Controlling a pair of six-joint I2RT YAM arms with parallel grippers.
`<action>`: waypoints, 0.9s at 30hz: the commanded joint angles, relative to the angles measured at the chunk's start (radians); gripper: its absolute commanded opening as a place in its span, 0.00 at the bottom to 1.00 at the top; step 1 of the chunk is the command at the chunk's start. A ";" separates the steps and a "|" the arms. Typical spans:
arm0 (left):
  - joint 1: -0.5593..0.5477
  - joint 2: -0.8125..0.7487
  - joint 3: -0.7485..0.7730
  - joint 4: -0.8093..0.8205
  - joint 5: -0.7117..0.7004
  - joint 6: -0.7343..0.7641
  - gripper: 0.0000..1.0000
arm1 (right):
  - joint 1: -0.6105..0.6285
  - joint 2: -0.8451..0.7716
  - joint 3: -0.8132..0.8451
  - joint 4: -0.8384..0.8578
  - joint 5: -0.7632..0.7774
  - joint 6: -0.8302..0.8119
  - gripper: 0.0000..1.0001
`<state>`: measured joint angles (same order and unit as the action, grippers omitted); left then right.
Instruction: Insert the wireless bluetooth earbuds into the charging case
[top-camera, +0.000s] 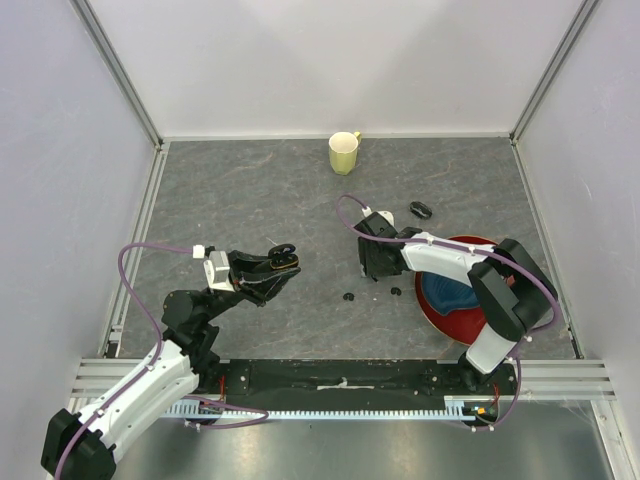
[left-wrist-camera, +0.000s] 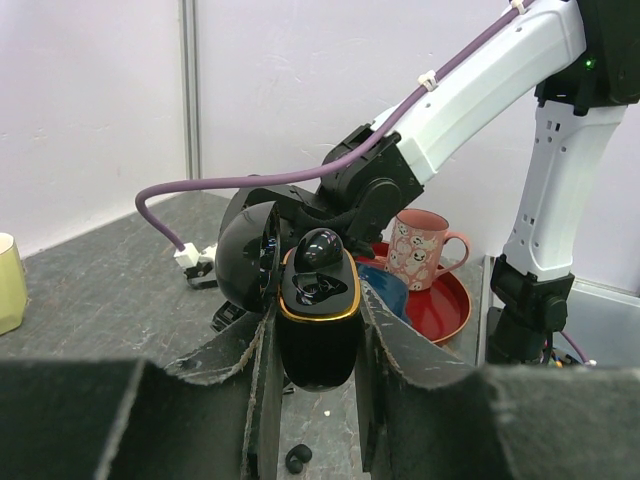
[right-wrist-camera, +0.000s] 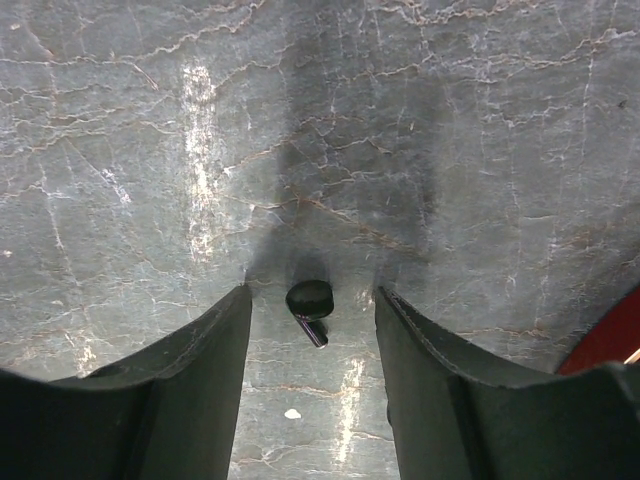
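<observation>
My left gripper (top-camera: 282, 262) is shut on the charging case (left-wrist-camera: 318, 335), a glossy black pod with a gold rim, held above the table with its lid (left-wrist-camera: 245, 262) swung open. One earbud (left-wrist-camera: 321, 248) sits in the case's far slot, and the near slot shows empty. My right gripper (right-wrist-camera: 312, 291) points down at the table with its jaws apart on either side of a black earbud (right-wrist-camera: 311, 303), not touching it. More earbuds lie loose on the table (top-camera: 348, 296) (top-camera: 396, 291) (top-camera: 420, 209). Another earbud (left-wrist-camera: 297, 458) lies below the case.
A red tray (top-camera: 447, 315) at the right holds a blue dish (top-camera: 452, 293) and a pink mug (left-wrist-camera: 425, 248). A yellow-green mug (top-camera: 344, 152) stands at the back centre. White walls enclose the grey table on three sides.
</observation>
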<state>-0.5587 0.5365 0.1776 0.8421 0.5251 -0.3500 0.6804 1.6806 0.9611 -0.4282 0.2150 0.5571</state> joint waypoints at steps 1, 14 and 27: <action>0.000 0.002 0.000 0.025 -0.013 0.023 0.02 | -0.004 0.007 0.030 0.002 0.011 0.015 0.59; 0.000 0.000 -0.003 0.026 -0.014 0.020 0.02 | -0.002 0.017 0.027 -0.001 0.015 0.033 0.39; -0.001 0.000 -0.006 0.026 -0.014 0.022 0.02 | -0.002 0.011 -0.010 -0.004 0.044 0.170 0.26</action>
<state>-0.5587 0.5415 0.1741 0.8421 0.5251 -0.3500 0.6785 1.6859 0.9634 -0.4282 0.2333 0.6456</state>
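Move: The earbud I am about to grasp lies right between my open right fingertips, less than 1 cm below the hand point. A second earbud lies about 5 cm to the left of it and 5 cm nearer my base, a third some 5 cm to its right and 3 cm nearer. From my left hand, which is holding the charging case, the earbud I want is roughly 10 cm ahead, 17 cm to the right and 27 cm down. I keep my right hand in place, low over the table, and steadily close its fingers from a bit over half open to under a third, bringing one tip to each side of the earbud's round head. Late in the closing my wrist turns about 5 degrees clockwise, and the tips come to pinch the head. ##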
